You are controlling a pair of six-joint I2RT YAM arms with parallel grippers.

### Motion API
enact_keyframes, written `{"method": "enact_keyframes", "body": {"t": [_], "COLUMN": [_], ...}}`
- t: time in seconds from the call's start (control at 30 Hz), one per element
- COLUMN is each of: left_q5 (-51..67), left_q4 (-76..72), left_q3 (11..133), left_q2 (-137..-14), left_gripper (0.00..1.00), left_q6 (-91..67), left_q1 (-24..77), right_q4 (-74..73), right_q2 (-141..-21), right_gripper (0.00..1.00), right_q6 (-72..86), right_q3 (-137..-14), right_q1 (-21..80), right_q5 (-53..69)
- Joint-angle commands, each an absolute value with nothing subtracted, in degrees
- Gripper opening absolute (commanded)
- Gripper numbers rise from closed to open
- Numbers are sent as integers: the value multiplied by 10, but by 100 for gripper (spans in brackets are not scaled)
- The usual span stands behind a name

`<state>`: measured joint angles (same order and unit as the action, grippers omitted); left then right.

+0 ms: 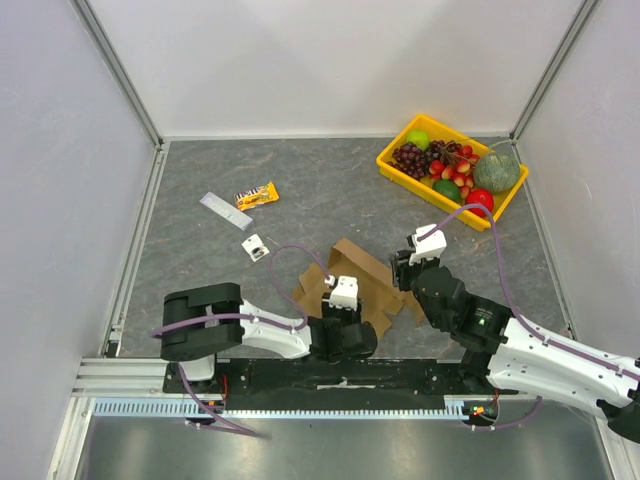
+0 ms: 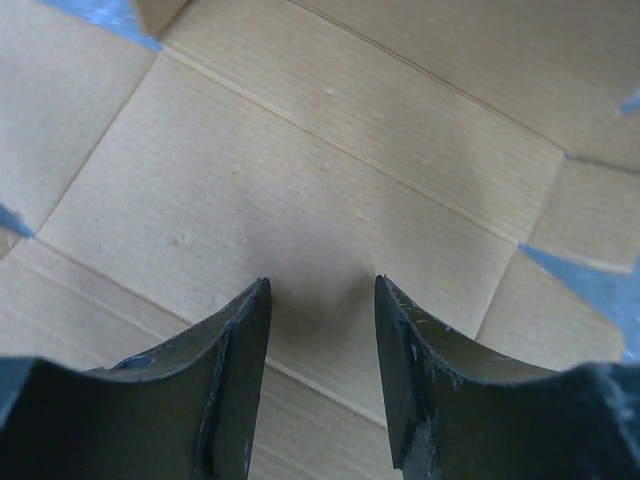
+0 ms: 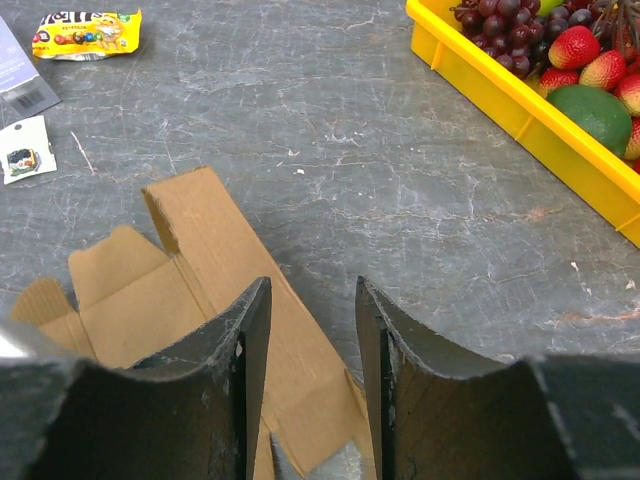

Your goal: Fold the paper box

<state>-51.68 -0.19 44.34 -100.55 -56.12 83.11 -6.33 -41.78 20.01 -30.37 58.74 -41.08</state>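
Note:
The paper box (image 1: 362, 277) is a partly folded brown cardboard sheet with creased flaps, lying on the grey table just ahead of the arm bases. My left gripper (image 1: 341, 293) points down at its middle. In the left wrist view the cardboard panel (image 2: 300, 170) fills the frame and the left gripper (image 2: 322, 286) is open with nothing between its fingers. My right gripper (image 1: 414, 262) is at the sheet's right edge. In the right wrist view it (image 3: 313, 286) is open above a long side flap (image 3: 230, 260), holding nothing.
A yellow tray (image 1: 395, 167) of fruit stands at the back right, also in the right wrist view (image 3: 500, 90). A yellow candy packet (image 1: 256, 196), a grey sachet (image 1: 222, 210) and a small white block (image 1: 256, 247) lie to the left of the box.

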Motion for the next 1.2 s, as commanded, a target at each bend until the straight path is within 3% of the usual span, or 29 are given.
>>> {"method": "enact_keyframes", "body": {"t": [0.0, 0.4, 0.77, 1.17], "left_q5": [-494, -471, -464, -467], "left_q4": [131, 58, 11, 6], "left_q3": [401, 367, 360, 337], "left_q2": [-1034, -1023, -948, -810], "left_gripper": [53, 52, 53, 54], "left_q6": [-628, -576, -511, -473], "left_q1": [783, 701, 726, 751], "right_q4": [-65, -83, -158, -257], "right_q2": [-408, -412, -421, -462], "right_gripper": [47, 48, 50, 50], "right_q6": [206, 207, 260, 431], "right_q3": [-302, -310, -337, -345], "right_q1": [586, 585, 574, 543], "right_q5": [-432, -455, -340, -325]}}
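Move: The box floor's middle lies close under the left hand, about 2 cm ahead and 1 cm below. From that hand the raised side panel stands roughly 6 cm ahead and 6 cm right, and the left flap about 8 cm left, level ahead. From the right hand that side panel is some 10 cm left, 1 cm back and 15 cm below; the right end tab is about 12 cm back, 1 cm left and 17 cm below. Left hand sweeps forward-left about 9 cm, pushing box floor, then back 4; right sinks 5 cm, tipping down. ##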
